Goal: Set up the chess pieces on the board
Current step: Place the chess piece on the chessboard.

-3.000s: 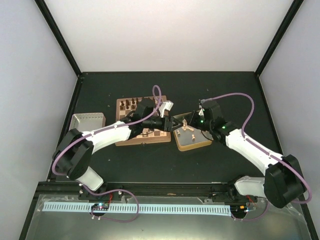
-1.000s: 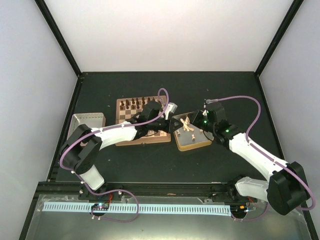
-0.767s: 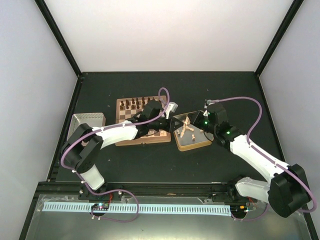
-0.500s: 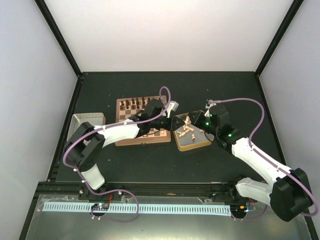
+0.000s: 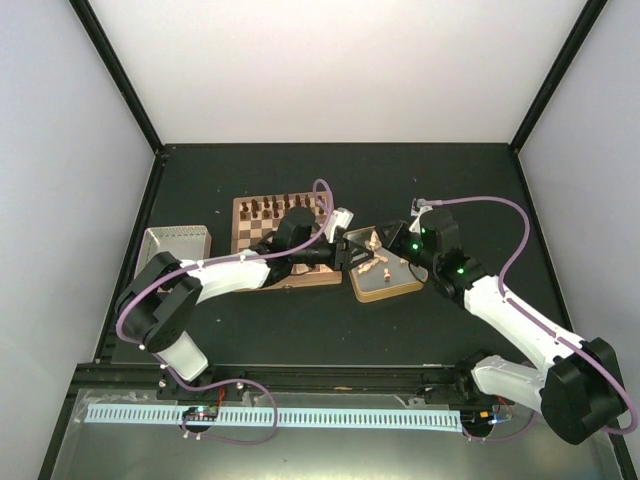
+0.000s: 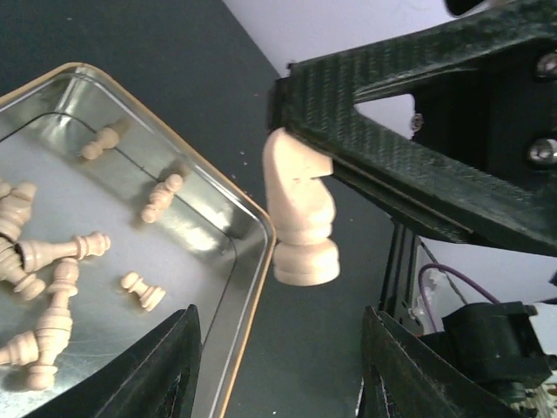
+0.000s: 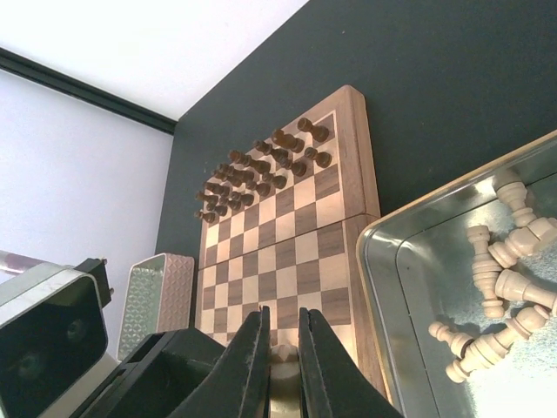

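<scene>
A pale tan knight [image 6: 301, 213] hangs base-down beside the tin's right rim, pinched at its head by my right gripper's black fingers [image 6: 392, 148]. In the right wrist view the right gripper [image 7: 284, 315] is shut on that knight [image 7: 283, 359]. My left gripper [image 6: 278, 335] stands open just below the knight, its fingers apart and touching nothing. The board [image 7: 348, 174] carries dark chessmen [image 7: 261, 165] on its far rows only. Several pale chess pieces [image 6: 52, 261] lie loose in the tin. From above, both grippers meet over the tin [image 5: 390, 293].
The gold-rimmed metal tin [image 6: 252, 261] sits right of the board on the dark table. A patterned pale box [image 5: 177, 243] stands left of the board. Black frame posts edge the table at the back corners.
My left gripper's jaws are still open near the knight, which stays in the right gripper. The left arm has drawn back slightly toward the board.
</scene>
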`<state>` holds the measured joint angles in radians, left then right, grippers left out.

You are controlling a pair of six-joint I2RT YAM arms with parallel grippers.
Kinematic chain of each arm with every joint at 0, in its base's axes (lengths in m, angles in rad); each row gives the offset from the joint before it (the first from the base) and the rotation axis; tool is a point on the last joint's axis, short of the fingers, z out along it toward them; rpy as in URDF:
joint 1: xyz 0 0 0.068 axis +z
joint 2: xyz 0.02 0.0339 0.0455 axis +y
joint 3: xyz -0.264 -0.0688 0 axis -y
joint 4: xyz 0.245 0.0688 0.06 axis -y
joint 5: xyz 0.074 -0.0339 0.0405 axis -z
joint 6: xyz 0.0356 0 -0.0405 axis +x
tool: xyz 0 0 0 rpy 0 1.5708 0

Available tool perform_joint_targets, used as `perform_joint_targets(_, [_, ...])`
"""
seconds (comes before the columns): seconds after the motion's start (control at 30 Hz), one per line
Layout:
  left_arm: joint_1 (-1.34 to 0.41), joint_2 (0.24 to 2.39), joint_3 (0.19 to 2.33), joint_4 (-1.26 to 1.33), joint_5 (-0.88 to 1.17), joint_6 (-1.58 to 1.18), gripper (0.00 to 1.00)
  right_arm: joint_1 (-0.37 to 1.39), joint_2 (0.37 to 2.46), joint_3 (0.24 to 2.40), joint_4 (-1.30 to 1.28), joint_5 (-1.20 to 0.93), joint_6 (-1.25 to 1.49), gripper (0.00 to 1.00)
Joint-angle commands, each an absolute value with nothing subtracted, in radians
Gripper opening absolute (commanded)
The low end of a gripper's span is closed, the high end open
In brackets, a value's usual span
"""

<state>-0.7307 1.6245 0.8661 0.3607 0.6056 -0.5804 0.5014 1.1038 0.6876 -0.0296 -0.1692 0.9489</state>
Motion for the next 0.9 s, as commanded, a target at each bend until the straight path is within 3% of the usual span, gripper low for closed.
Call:
perform_joint_targets(0.0, [-0.738, 1.593, 0.866, 0.489, 0.669, -0.592, 0.53, 0.495, 1.096, 0.706, -0.019, -0.196, 0.958, 0.11])
perform_joint_targets(0.17, [-0.738, 1.604, 0.908, 0.43, 0.626, -0.588, 0.49, 0.497, 1.099, 0.704, -0.001, -0.256, 0.958, 0.11])
perform_joint_targets(0.53, [-0.738, 1.587, 0.923, 0.379, 0.604, -0.51, 0.11, 0.496, 1.08, 0.708, -0.014, -0.361, 0.91, 0.15])
perform_joint_targets(0.73, [-0.738, 1.535, 0.92, 0.284, 0.644, -0.274, 0.02, 0.495, 1.05, 0.836, -0.268, -0.4, 0.726, 0.34])
perform_joint_targets(0.87, [-0.741, 1.485, 0.903, 0.258, 0.655, -0.099, 0.02, 0.495, 1.047, 0.934, -0.495, -0.399, 0.578, 0.46])
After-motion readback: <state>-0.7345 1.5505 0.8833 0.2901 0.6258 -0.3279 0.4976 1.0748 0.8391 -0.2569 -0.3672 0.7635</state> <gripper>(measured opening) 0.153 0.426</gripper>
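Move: The chess knight hangs from my shut right fingertips, its middle about 1 cm below the right hand point. From my open, empty left hand the knight is roughly 2 cm ahead, 3 cm to the right and 1 cm higher; those left fingers lie about 2 cm back, 3 cm left and 2 cm below my right hand. From the left hand, the chessboard's middle is some 17 cm left, 3 cm ahead and 15 cm down; the tray of pieces is 6 cm right, 2 cm back, equally low. My right hand brings the knight about 2 cm left and back into my left fingers, which rise 1.5 cm and close to pinch its base. Then I open the right fingers and lift that hand some 3 cm, still drawing back and turning about 15 degrees counter-clockwise, while my left keeps its grip, easing up and back with a roll of the wrist. ##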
